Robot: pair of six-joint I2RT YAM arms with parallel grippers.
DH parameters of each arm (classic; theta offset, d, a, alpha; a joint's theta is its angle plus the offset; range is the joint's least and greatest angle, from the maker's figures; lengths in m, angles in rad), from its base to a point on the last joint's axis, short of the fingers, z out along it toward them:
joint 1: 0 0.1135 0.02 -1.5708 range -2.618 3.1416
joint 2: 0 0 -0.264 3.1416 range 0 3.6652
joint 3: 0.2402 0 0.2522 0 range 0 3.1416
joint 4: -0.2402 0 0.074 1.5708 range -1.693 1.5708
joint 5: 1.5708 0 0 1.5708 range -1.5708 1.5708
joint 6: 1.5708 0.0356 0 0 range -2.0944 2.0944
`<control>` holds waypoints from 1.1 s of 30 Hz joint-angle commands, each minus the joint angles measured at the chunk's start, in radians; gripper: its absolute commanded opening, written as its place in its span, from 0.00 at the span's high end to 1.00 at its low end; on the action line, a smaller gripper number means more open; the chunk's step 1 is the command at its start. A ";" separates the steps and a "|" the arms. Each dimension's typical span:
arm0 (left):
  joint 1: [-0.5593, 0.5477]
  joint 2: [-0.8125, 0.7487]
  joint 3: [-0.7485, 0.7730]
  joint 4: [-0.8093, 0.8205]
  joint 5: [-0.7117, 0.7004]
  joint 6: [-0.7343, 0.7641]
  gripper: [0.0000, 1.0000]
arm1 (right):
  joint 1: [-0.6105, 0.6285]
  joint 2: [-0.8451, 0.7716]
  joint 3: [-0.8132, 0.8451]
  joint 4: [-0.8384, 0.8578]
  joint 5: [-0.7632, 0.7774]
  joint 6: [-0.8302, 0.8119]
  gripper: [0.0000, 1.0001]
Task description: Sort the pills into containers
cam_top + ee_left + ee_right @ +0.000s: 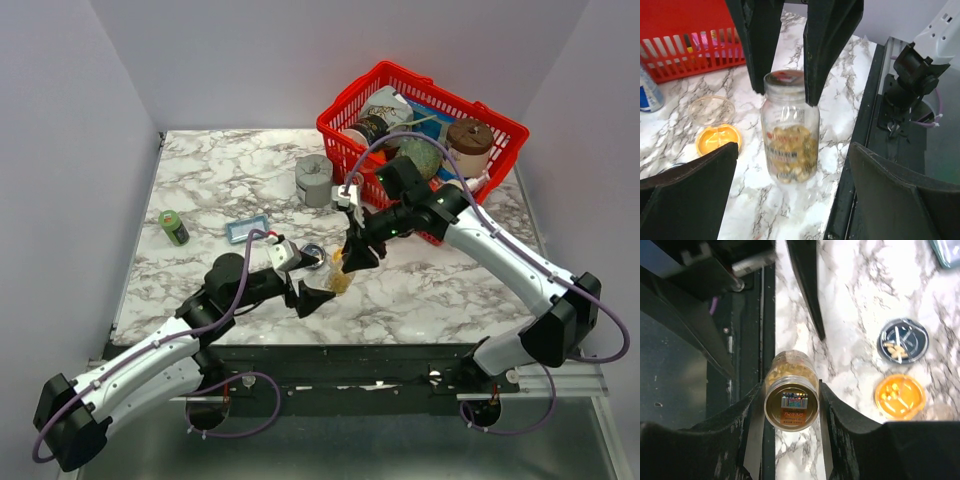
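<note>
A clear pill jar (790, 137) with a gold lid (791, 402), full of yellowish pills, hangs in the air near the table's front edge. My right gripper (791, 390) comes down from above and is shut on its lid. My left gripper (794, 147) is open wide, one finger on each side of the jar and neither touching it. Left of the jar lies the orange container (900, 396) with yellow pills in it. Beside it is the silvery, dark-bottomed container (903, 340), holding pale pills. In the top view the jar (340, 282) sits between both grippers.
A clear round lid (711, 109) lies behind the orange dish. The red wire basket (420, 120), full of mixed goods, stands at the back right. A grey squat cylinder (314, 180), a teal tray (247, 229) and a green can (174, 227) lie further left. The table's front edge (860, 125) is just beside the jar.
</note>
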 commanded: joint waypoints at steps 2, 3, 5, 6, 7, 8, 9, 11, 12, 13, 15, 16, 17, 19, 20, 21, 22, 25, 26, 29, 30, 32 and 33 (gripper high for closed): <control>0.011 -0.083 0.091 -0.231 -0.147 0.116 0.01 | -0.065 -0.096 -0.085 0.014 0.105 -0.004 0.75; 0.013 -0.091 0.113 -0.257 -0.184 0.133 0.01 | -0.080 -0.109 -0.100 0.023 0.124 -0.012 0.75; 0.019 -0.100 0.141 -0.340 -0.308 0.138 0.01 | -0.097 -0.158 -0.168 0.034 0.177 -0.026 0.75; 0.025 -0.098 0.170 -0.361 -0.357 0.136 0.01 | -0.109 -0.178 -0.192 0.042 0.190 -0.029 0.75; 0.035 -0.094 0.183 -0.380 -0.394 0.135 0.01 | -0.138 -0.196 -0.235 0.046 0.203 -0.033 0.75; 0.043 -0.085 0.192 -0.407 -0.435 0.138 0.01 | -0.155 -0.212 -0.258 0.049 0.222 -0.035 0.75; 0.051 -0.078 0.206 -0.417 -0.468 0.139 0.01 | -0.193 -0.250 -0.278 0.051 0.231 -0.039 0.75; 0.063 -0.057 0.210 -0.434 -0.520 0.138 0.01 | -0.235 -0.290 -0.336 0.052 0.272 -0.056 0.74; 0.068 -0.048 0.213 -0.440 -0.537 0.135 0.01 | -0.273 -0.326 -0.355 0.051 0.292 -0.065 0.74; 0.069 -0.042 0.215 -0.447 -0.552 0.130 0.01 | -0.290 -0.350 -0.378 0.051 0.317 -0.093 0.74; 0.071 -0.023 0.227 -0.480 -0.575 0.133 0.01 | -0.327 -0.385 -0.433 0.049 0.390 -0.130 0.74; 0.072 -0.020 0.229 -0.490 -0.580 0.138 0.01 | -0.368 -0.417 -0.450 0.051 0.406 -0.157 0.73; 0.072 -0.022 0.227 -0.500 -0.583 0.144 0.01 | -0.393 -0.429 -0.465 0.048 0.423 -0.167 0.73; 0.074 -0.031 0.221 -0.504 -0.595 0.151 0.01 | -0.466 -0.465 -0.510 0.046 0.432 -0.196 0.73; 0.074 -0.041 0.218 -0.507 -0.595 0.153 0.01 | -0.491 -0.477 -0.524 0.048 0.434 -0.204 0.73; 0.072 -0.048 0.212 -0.507 -0.597 0.153 0.01 | -0.520 -0.486 -0.536 0.049 0.435 -0.213 0.73; 0.072 -0.052 0.210 -0.509 -0.597 0.153 0.01 | -0.575 -0.492 -0.557 0.052 0.434 -0.230 0.73; 0.072 -0.068 0.206 -0.512 -0.598 0.159 0.01 | -0.687 -0.508 -0.588 0.071 0.427 -0.263 0.73; 0.072 -0.068 0.206 -0.515 -0.598 0.161 0.01 | -0.700 -0.509 -0.594 0.075 0.427 -0.271 0.73; 0.072 -0.068 0.206 -0.523 -0.597 0.164 0.01 | -0.818 -0.499 -0.597 0.095 0.429 -0.306 0.73; 0.074 -0.068 0.209 -0.524 -0.597 0.164 0.01 | -0.842 -0.491 -0.596 0.106 0.423 -0.316 0.73; 0.074 -0.074 0.207 -0.526 -0.595 0.162 0.01 | -0.917 -0.474 -0.584 0.114 0.415 -0.342 0.72; 0.074 -0.074 0.206 -0.526 -0.594 0.162 0.01 | -0.942 -0.465 -0.577 0.120 0.403 -0.349 0.72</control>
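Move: The right hand already holds the capped pill jar, which hangs just under its fingers; the clear table it goes to lies about 31 cm to its right, 6 cm ahead and 17 cm below. The basket's near corner is some 12 cm beyond that spot. The orange dish sits about 13 cm ahead of the right hand, the dark dish 9 cm left of that dish. From the open left hand, the jar is about 5 cm right and 2 cm ahead. Keeping its pinch on the jar, the right hand sweeps some 31 cm to the right, sinking about 10 cm and edging forward, while it swings clockwise roughly 50 degrees and its fingers tip steeper down towards the clear table before the basket. The left hand, already clear and still wide open, backs away left and forward, rising briefly before sinking again and turning counter-clockwise to face the two dishes. ##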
